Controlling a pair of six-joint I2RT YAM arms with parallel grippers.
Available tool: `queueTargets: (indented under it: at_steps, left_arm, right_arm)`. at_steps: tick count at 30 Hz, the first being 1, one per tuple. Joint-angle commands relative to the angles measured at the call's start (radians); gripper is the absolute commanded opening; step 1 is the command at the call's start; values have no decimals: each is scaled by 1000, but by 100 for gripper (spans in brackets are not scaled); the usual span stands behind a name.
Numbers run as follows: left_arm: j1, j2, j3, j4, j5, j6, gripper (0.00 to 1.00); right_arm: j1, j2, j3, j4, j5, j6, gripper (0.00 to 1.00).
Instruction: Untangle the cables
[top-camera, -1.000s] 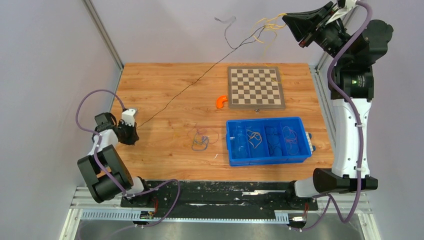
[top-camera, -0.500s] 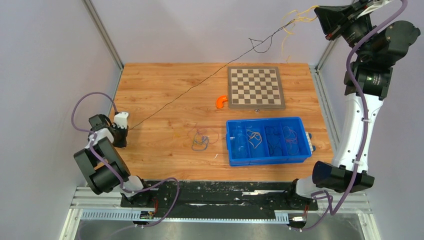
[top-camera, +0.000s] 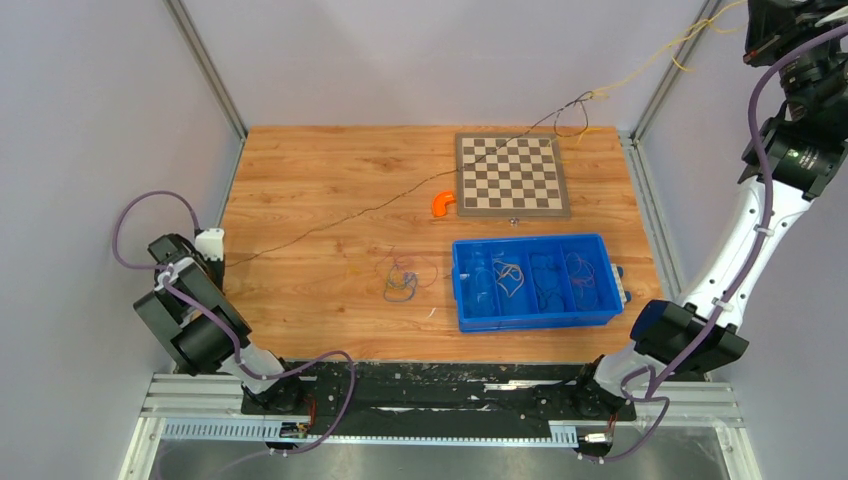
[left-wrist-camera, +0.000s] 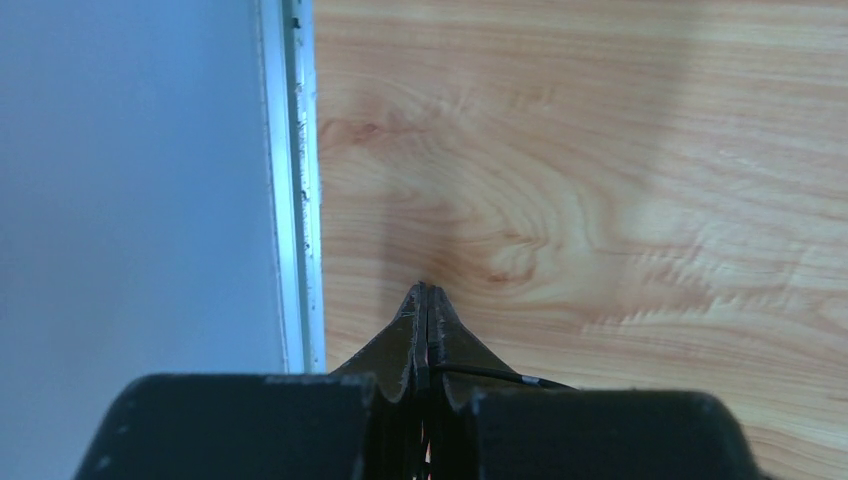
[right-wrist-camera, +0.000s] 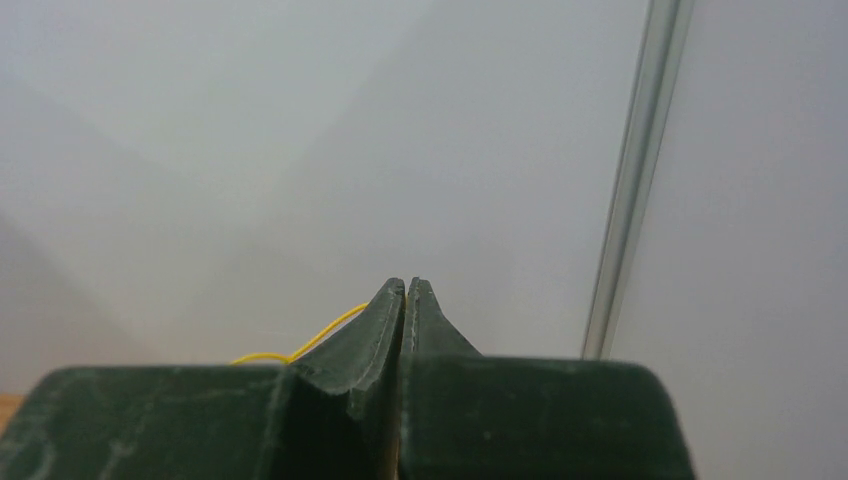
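Note:
A long black cable (top-camera: 380, 205) runs taut across the table from its left edge to the far right corner. There it joins a yellow cable (top-camera: 650, 62) at a small knot (top-camera: 585, 100). My left gripper (left-wrist-camera: 427, 292) is shut on the black cable (left-wrist-camera: 490, 374), low over the wood beside the left rail. High at the right, my right gripper (right-wrist-camera: 408, 286) is shut on the yellow cable (right-wrist-camera: 325, 332). A small tangle of purple-blue and reddish cables (top-camera: 401, 280) lies in the middle of the table.
A blue bin (top-camera: 533, 318) with several compartments holding loose cables stands right of centre. Behind it lie a chessboard (top-camera: 512, 175) and a small orange piece (top-camera: 441, 203). A metal rail (left-wrist-camera: 300, 190) and a grey wall border the table's left edge.
My right arm swung right with the yellow cable. My left arm drew back to the left edge. The black cable stretched out and the knot slid right.

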Motion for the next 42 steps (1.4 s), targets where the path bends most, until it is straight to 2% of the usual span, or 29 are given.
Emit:
queueTargets:
  at_steps: [1,5,18,26,28,30,31,34,37,39,42]
  left_arm:
    - [21,25,19,5,-60,28,0]
    - [28,29,34,-5,-57,20,0]
    - [115,110,73,45,-139,60,0]
    - [166,131,79,69,-150,92,0]
    - [169,100,77,34,-84,87,0]
    - [161,32,73,-65,56,80,0]
    - [135,-34,71,-104,152,85,0]
    - [41,-208,60,-226,319,37,0]
    - [-103,-398,93,-299,513,-7,0]
    - [-195,-467,120,-324,586,-48,0]
    - [-320,-506,138,-317,613,-80,0]
  right_arm:
    - [-30,22,28,64,44,5,0]
    - [-29,12,-7,87,-13,36,0]
    - [-134,126,132,90,203,-85,0]
    - [-162,138,120,116,217,-121,0]
    - [-162,135,104,118,123,-73,0]
    - [-147,124,78,120,-32,7,0]
    - [-126,114,59,120,-114,44,0]
    - [-7,55,-28,124,-287,111,0]
    - [162,-13,-103,148,-360,135,0]
    - [269,-36,-105,153,-381,153,0]
    - [398,-38,-55,158,-386,193,0]
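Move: The join of the black and yellow cables hangs taut in the air, about 23 cm left, 3 cm back and 16 cm below the right hand, which holds the yellow one; from the left hand, holding the black end, it is some 86 cm right, 12 ahead and 44 higher. The chessboard lies 28 cm left of the right hand, 9 ahead and 61 down, the blue box 26 left, 19 back and 59 down. The joined black and yellow cables, already stretched between the shut grippers, are drawn farther apart: the left hand eases about 6 cm left and some back, the right hand about 11 cm right. Then both reverse quickly inward, the left swinging right and rising with some forward reach while its fingers tip up and turn clockwise, the right sweeping some 25 cm left and sinking, turning counter-clockwise. ##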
